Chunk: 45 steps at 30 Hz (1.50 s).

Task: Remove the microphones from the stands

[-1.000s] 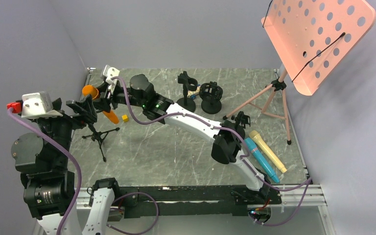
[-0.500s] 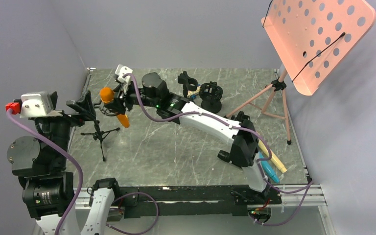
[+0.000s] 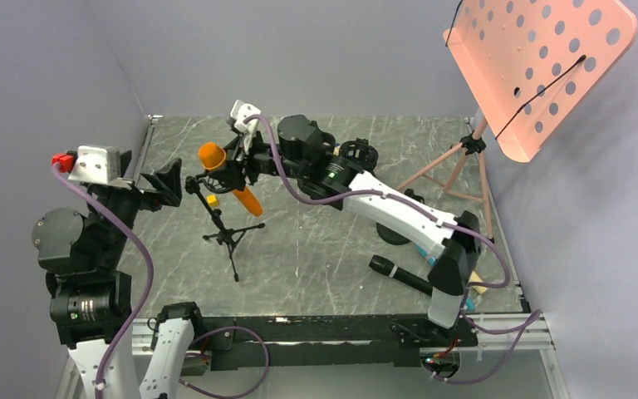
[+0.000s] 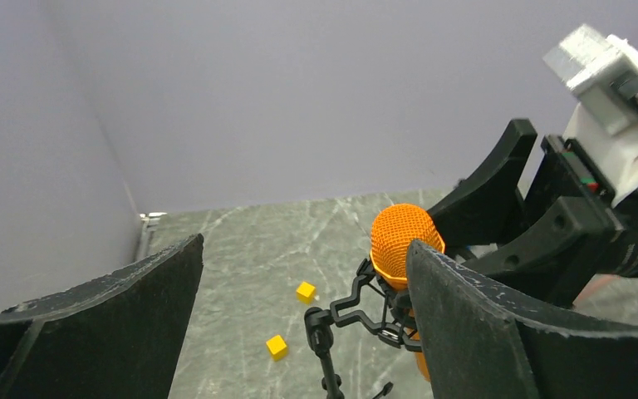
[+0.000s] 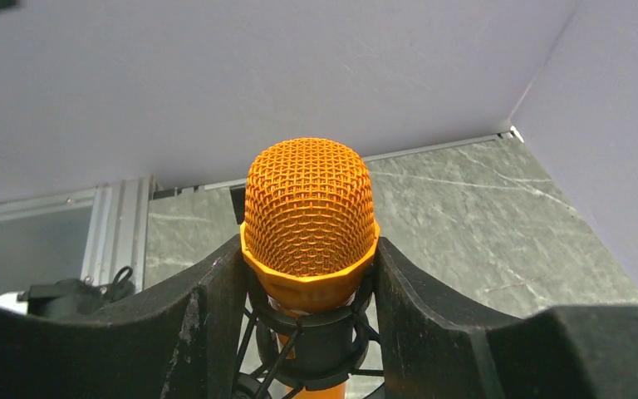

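Note:
The orange microphone (image 3: 213, 156) sits in the black shock-mount clip of a small tripod stand (image 3: 227, 236), which leans over the left middle of the table. My right gripper (image 3: 231, 172) is shut on the microphone at the clip. In the right wrist view the mesh head (image 5: 310, 206) rises between my fingers (image 5: 209, 309), with the clip (image 5: 326, 342) just below it. My left gripper (image 3: 170, 181) is open and empty, left of the stand and apart from it. In the left wrist view the microphone (image 4: 402, 239) and clip arm (image 4: 357, 306) lie ahead, beside the right finger.
Two yellow cubes (image 4: 305, 291) (image 4: 277, 346) lie on the table by the stand. A black microphone (image 3: 402, 276) lies at front right. Other black holders (image 3: 357, 160) stand at the back. A pink music stand (image 3: 540, 66) on a tripod fills the right rear.
My right gripper has carried the microphone, with the stand still attached, rightward toward the table's middle. My left gripper still stands open.

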Motion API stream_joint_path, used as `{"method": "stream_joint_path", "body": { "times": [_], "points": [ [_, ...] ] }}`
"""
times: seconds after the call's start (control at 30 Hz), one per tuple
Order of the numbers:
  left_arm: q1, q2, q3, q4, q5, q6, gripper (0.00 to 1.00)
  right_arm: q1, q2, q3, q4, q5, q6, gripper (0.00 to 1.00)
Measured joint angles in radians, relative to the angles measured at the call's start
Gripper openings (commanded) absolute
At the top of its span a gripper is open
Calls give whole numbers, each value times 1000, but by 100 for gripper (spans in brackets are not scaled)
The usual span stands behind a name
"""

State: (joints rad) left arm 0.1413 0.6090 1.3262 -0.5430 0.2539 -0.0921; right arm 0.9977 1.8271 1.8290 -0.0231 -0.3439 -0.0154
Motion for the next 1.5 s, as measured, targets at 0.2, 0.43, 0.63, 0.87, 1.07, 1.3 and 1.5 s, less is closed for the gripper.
{"method": "stream_joint_path", "body": {
  "times": [0.2,0.43,0.63,0.87,1.07,1.3,1.5],
  "points": [
    [0,4,-53,-10,183,35,92,-5,-166,-168,-51,2,-38,10],
    [0,6,-114,-96,481,208,93,-37,-360,-346,-112,3,-95,11],
    [-2,36,-160,-238,711,442,91,-66,-496,-456,-161,-16,-154,29],
    [-82,145,-206,-269,814,536,91,-120,-510,-451,-219,-103,-169,76],
    [-272,239,-149,-245,804,557,90,-150,-468,-342,-322,-164,-192,99],
    [-337,270,-103,-139,801,513,91,-200,-462,-232,-431,-213,-231,100],
    [-379,272,-146,97,774,336,91,-272,-509,-224,-539,-216,-274,100]
  ]
}}
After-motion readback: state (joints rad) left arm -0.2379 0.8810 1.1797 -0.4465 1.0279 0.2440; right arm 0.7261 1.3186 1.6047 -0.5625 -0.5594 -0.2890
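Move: The right hand already grips the orange microphone by its ring holder, with the mic about 1 cm to the hand's left and level with it. Its setting-down place is open table some 14 cm right, 4 cm back and 33 cm below. A black clip stand is roughly 17 cm ahead, 18 cm right and 24 cm below. From the left hand, the microphone is about 7 cm ahead, 10 cm right and 7 cm lower. Rightward and slightly back, the right hand carries the orange microphone with its tripod stand about 15 cm towards the middle of the table, sinking a little. It then opens its fingers wide, letting go, rises slightly and backs off another 5 cm to the right. The open left hand swings after the microphone, about 18 cm right and 14 cm down before rising 5 cm, turning some 65 degrees clockwise to face it. ##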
